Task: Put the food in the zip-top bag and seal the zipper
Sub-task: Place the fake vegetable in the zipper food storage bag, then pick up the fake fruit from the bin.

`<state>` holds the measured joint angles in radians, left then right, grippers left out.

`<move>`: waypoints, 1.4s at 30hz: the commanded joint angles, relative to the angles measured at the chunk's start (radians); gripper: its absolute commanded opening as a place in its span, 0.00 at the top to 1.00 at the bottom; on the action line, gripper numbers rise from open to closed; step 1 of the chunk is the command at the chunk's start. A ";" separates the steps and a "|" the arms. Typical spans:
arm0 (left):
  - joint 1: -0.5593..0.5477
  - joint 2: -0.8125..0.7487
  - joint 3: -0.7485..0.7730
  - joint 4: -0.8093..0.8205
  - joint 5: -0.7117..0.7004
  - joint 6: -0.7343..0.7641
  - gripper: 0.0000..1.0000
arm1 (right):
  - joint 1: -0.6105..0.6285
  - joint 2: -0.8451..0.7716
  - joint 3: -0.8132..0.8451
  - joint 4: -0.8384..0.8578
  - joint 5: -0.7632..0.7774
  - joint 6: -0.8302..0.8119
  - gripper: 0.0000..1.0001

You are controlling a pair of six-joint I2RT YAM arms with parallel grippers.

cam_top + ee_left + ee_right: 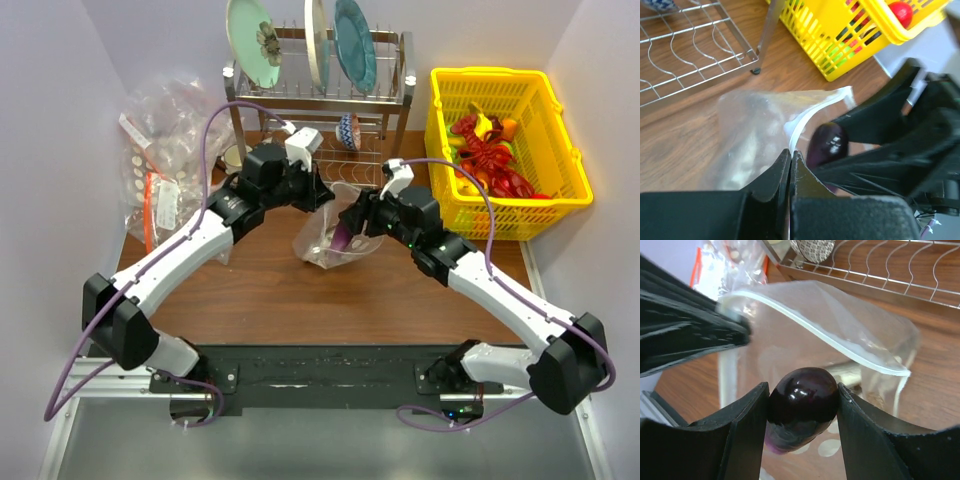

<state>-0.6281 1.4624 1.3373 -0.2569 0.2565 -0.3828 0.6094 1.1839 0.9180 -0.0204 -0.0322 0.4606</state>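
Observation:
The zip-top bag (318, 240) lies mouth-up in the middle of the wooden table, clear with white dots. My left gripper (792, 152) is shut on its mouth edge, pinching the white zipper (801, 122) strip and holding one lip up. My right gripper (802, 386) is opening around a glossy purple eggplant-shaped piece of food (802, 407). That piece is at the open mouth, just under the raised zipper (830, 340) lip. From above, the purple food (341, 238) shows through the plastic between both grippers.
A yellow basket (490, 72) at the back right holds more toy food (488, 150). A metal dish rack (320, 95) with plates stands behind the bag, a patterned bowl (349, 130) on its lower shelf. A heap of other clear bags (165, 140) lies at the back left.

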 commanded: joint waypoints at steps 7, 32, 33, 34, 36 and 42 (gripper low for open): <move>0.001 -0.146 -0.066 0.139 -0.031 0.050 1.00 | 0.007 -0.023 0.128 -0.067 0.064 0.009 0.10; 0.002 -0.214 -0.155 0.171 -0.128 0.097 1.00 | -0.023 -0.134 0.396 -0.599 0.727 -0.112 0.07; 0.002 -0.220 -0.156 0.171 -0.120 0.102 1.00 | -0.039 -0.119 0.406 -0.581 0.736 -0.131 0.07; 0.001 -0.227 -0.173 0.183 -0.111 0.108 1.00 | -0.059 -0.109 0.410 -0.561 0.739 -0.138 0.07; 0.001 -0.240 -0.185 0.209 -0.117 0.107 1.00 | -0.155 -0.083 0.421 -0.507 0.701 -0.132 0.08; 0.001 -0.234 -0.201 0.220 -0.115 0.119 1.00 | -0.457 0.090 0.585 -0.515 0.467 -0.057 0.10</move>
<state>-0.6292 1.2495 1.1393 -0.1200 0.1413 -0.2935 0.2947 1.1912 1.3594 -0.5644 0.5503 0.3614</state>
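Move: My right hand already holds the fake vegetable, a purple eggplant, in the mouth of the bag. The middle of the bag is about 4 cm to that hand's left, 1 cm back and 7 cm below. The dish rack stands some 25 cm ahead of my right hand and 8 cm left; the yellow basket is roughly 22 cm ahead and 39 cm right. From my left hand, pinching the rim, the bag's middle lies about 4 cm right, 4 cm back and 9 cm down. I spread my right fingers nearly wide to let go of the fake vegetable inside the bag, lift about 8 cm while easing back, then swing some 22 cm right towards the yellow basket, turning clockwise nearly 50 degrees and reaching forward at the end, fingers still open. My left hand keeps its pinch on the rim and shifts about 4 cm left and slightly up, tilting its fingers up some 10 degrees. ##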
